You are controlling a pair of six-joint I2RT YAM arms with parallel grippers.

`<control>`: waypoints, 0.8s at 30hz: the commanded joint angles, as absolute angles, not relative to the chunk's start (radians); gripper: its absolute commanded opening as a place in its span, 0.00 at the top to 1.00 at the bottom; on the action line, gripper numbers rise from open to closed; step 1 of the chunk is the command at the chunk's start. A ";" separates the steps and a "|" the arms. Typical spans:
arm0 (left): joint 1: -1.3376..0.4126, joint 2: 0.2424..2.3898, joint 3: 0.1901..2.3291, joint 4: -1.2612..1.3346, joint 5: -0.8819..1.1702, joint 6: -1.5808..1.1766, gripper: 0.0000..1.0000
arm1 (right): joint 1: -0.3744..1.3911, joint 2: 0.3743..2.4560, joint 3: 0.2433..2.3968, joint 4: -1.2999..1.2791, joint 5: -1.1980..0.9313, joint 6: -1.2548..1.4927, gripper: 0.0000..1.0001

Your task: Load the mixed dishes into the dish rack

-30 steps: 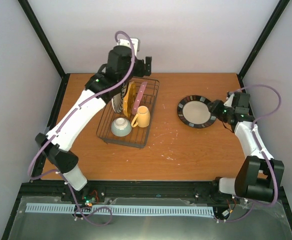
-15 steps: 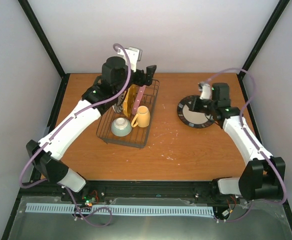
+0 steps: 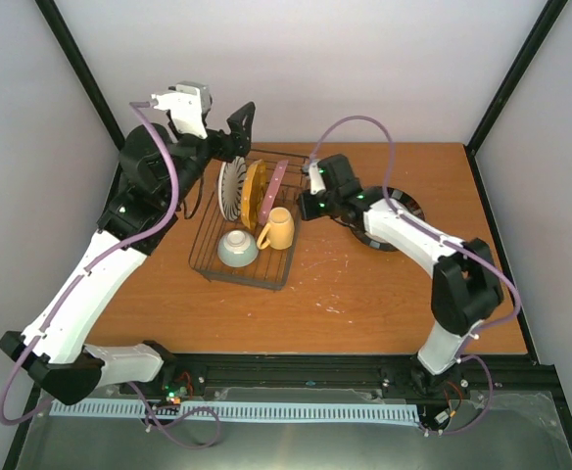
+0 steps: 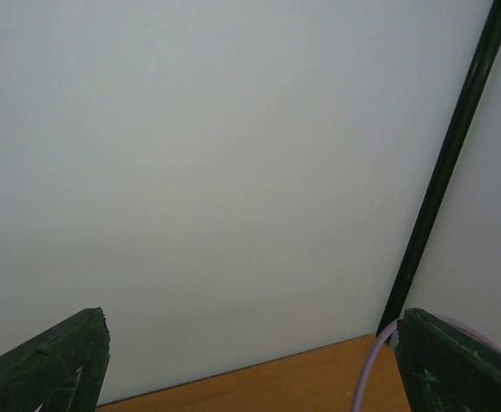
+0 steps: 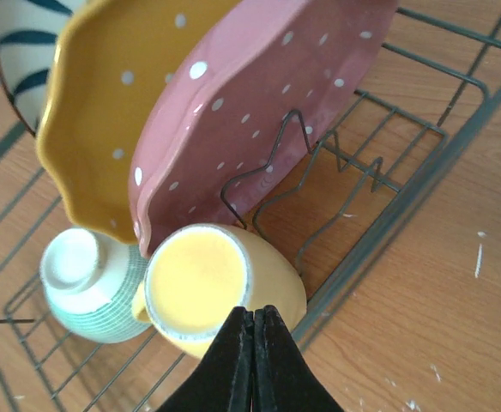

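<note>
The dish rack stands left of the table's middle. In it, on edge, are the striped white plate, the orange-yellow scalloped plate and the pink dotted plate. In front of them sit the yellow mug and the pale blue-green bowl. The dark-rimmed plate lies flat on the table, mostly hidden under my right arm. My right gripper is shut on nothing, its tips just over the mug at the rack's right side. My left gripper is open, raised and facing the back wall.
Black frame posts stand at the back corners, close to my raised left wrist. Grey walls close in the table on three sides. A purple cable loops above my right arm. Bare wood lies in front of the rack and the plate.
My right arm swung left from the dark-rimmed plate to the rack's right side and shut on nothing. My left arm lifted up and back to the left, away from the rack.
</note>
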State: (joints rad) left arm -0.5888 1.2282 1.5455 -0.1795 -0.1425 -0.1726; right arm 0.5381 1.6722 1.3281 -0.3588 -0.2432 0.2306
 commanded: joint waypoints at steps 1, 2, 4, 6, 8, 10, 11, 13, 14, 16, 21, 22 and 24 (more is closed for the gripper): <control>-0.561 1.240 1.513 -0.214 -0.106 -0.165 0.09 | 0.614 1.761 1.432 -0.385 -0.029 0.155 0.97; -0.557 1.235 1.507 -0.215 -0.103 -0.167 0.09 | 0.624 1.782 1.452 -0.394 -0.004 0.146 0.97; -0.549 1.223 1.498 -0.214 -0.101 -0.167 0.09 | 0.641 1.827 1.498 -0.416 0.050 0.131 0.97; -0.541 1.212 1.495 -0.214 -0.102 -0.162 0.09 | 0.654 1.854 1.529 -0.427 0.108 0.119 0.97; -0.534 1.204 1.494 -0.215 -0.102 -0.155 0.09 | 0.659 1.876 1.549 -0.427 0.148 0.109 0.97; -0.529 1.198 1.490 -0.217 -0.107 -0.148 0.09 | 0.659 1.906 1.581 -0.439 0.177 0.103 0.97; -0.527 1.196 1.487 -0.218 -0.107 -0.145 0.08 | 0.660 1.925 1.605 -0.453 0.181 0.098 0.97; -0.523 1.194 1.482 -0.222 -0.111 -0.140 0.08 | 0.660 1.969 1.654 -0.485 0.175 0.089 0.97; -0.522 1.194 1.479 -0.222 -0.113 -0.139 0.08 | 0.661 1.989 1.682 -0.503 0.168 0.085 0.97; -0.519 1.191 1.472 -0.223 -0.117 -0.135 0.08 | 0.661 2.024 1.712 -0.518 0.143 0.079 0.97; -0.509 1.179 1.449 -0.217 -0.129 -0.129 0.08 | 0.661 2.088 1.756 -0.557 0.078 0.087 0.97; -0.508 1.177 1.447 -0.218 -0.132 -0.128 0.09 | 0.661 2.093 1.759 -0.563 0.070 0.086 0.97; -0.505 1.174 1.443 -0.216 -0.133 -0.126 0.08 | 0.661 2.102 1.762 -0.576 0.051 0.083 0.97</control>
State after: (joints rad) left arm -0.5152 1.1999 1.4494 -0.2260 -0.1242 -0.1524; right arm 0.6525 2.0789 1.7298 -0.5217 0.0917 0.0937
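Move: The pink plate stands in the rack with its middle about 10 cm ahead of the right hand, 8 cm to its left and 7 cm below. The mug is roughly 4 cm ahead, 7 cm left and 11 lower; the yellow plate stands 5 cm left of the pink plate, level with it, and the upturned bowl about 1 cm ahead of the hand, 17 left, 13 down. From the high left hand the pink plate is some 15 cm ahead, 8 right and 40 below. Left and slightly down at first, then forward, then mostly down: the right hand, its fingers still shut and empty, travels roughly 10 cm in all to the near right side of the pink plate, above the rack wires, the fingers steepening by about 20 degrees. It comes close; contact can't be seen. The open, empty left hand sinks some 4 cm, drifting left. ##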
